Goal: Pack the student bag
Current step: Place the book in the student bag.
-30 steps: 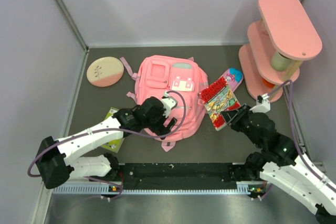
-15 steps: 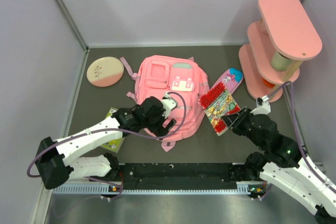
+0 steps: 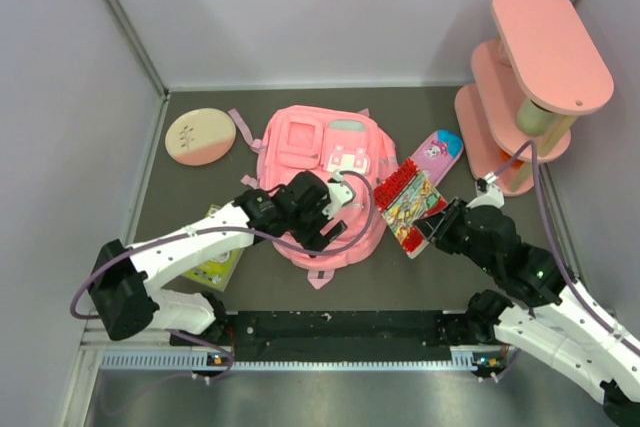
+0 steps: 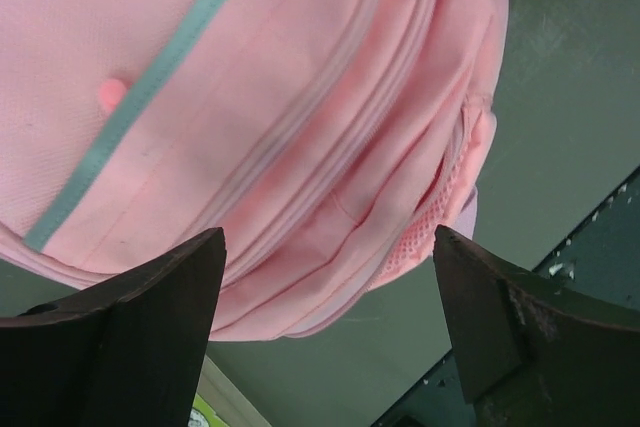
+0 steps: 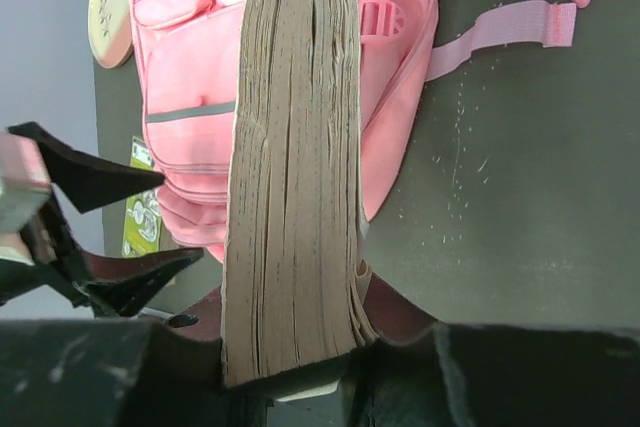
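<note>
The student bag [image 3: 300, 137] is a pink backpack lying flat at the table's middle, front pockets up. My left gripper [image 3: 336, 221] hovers open over its lower end; in the left wrist view the dark fingers of that gripper [image 4: 328, 237] stand wide apart above the pink fabric [image 4: 250, 97] with nothing between them. My right gripper [image 3: 432, 230] is shut on a thick comic book [image 3: 408, 205], held tilted just right of the bag. The right wrist view shows the book's page edge [image 5: 290, 147] upright in the gripper [image 5: 290, 347], with the bag [image 5: 190, 77] behind it.
A small pink cartoon pencil case [image 3: 437, 150] lies right of the bag. A pink tiered shelf [image 3: 530, 77] stands at the back right. A round pink-and-cream pad [image 3: 200, 135] lies at the back left, and a green booklet [image 3: 215, 264] under my left arm.
My right gripper has barely moved and still holds the book just right of the bag. My left gripper has barely moved and is still over the bag's lower end.
</note>
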Motion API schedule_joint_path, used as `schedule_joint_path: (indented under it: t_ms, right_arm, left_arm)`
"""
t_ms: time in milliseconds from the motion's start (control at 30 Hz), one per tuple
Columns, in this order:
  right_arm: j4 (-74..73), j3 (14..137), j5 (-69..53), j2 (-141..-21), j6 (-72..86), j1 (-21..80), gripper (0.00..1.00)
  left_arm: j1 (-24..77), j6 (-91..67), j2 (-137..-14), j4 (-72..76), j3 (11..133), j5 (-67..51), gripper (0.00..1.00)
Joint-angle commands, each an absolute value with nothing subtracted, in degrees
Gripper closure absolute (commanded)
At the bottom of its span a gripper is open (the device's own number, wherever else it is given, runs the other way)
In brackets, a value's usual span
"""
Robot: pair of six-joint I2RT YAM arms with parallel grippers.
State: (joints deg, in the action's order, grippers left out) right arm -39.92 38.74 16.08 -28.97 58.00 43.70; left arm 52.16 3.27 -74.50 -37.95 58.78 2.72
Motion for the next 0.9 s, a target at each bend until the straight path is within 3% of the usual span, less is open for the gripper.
schedule_joint_path:
  t_ms: [0, 300, 433, 600, 867]
  right_arm:
    - [-35.24, 44.03, 16.17, -30.58, 56.69, 43.42, 0.99]
    - [-35.16, 43.07, 13.54, -32.52, 56.95, 41.58, 0.99]
    - [-35.07, 42.98, 12.48, -32.78, 56.95, 40.70, 0.99]
    - [-34.89, 43.33, 11.43, -33.13, 56.51, 39.55, 0.99]
    - [-34.80, 43.24, 9.85, -33.84, 56.25, 37.71, 0.98]
  left_arm:
    - [52.29, 5.45, -75.24, -42.19, 58.72, -3.15, 0.14]
    - [52.21, 5.54, -74.97, -39.99, 55.81, -3.34, 0.23]
    - [52.21, 5.62, -76.55, -39.03, 56.34, -2.02, 0.32]
    - [52.21, 5.54, -76.99, -37.79, 55.99, -2.90, 0.51]
    - [52.21, 6.59, -79.36, -37.62, 56.07, -2.72, 0.45]
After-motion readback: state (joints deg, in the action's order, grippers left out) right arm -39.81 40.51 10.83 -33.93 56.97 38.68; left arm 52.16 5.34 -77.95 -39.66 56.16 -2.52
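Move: The near rim of the bag's mouth lies about 4 cm back from the left hand, straight in line sideways and some 6 cm below. The loose strap tab is about 10 cm back, 2 cm left and 10 cm down; the book in the right hand is roughly 13 cm right, 5 cm ahead and a little higher. From the right hand that same rim is about 15 cm left, 7 cm back and 13 cm lower, the pencil case some 14 cm ahead, 7 cm right and 18 cm down. The left hand sinks about 4 cm and draws back some 2 cm towards the near rim of the bag's mouth, its fingers tipping nearly 10 degrees closer to straight down, and once low it narrows its wide-open fingers to roughly half, one to either side of the rim as seen from the wrist, with no pinch yet to be seen. The right hand keeps its grip on the book and holds it up beside the bag, easing forward only about 1 cm. ##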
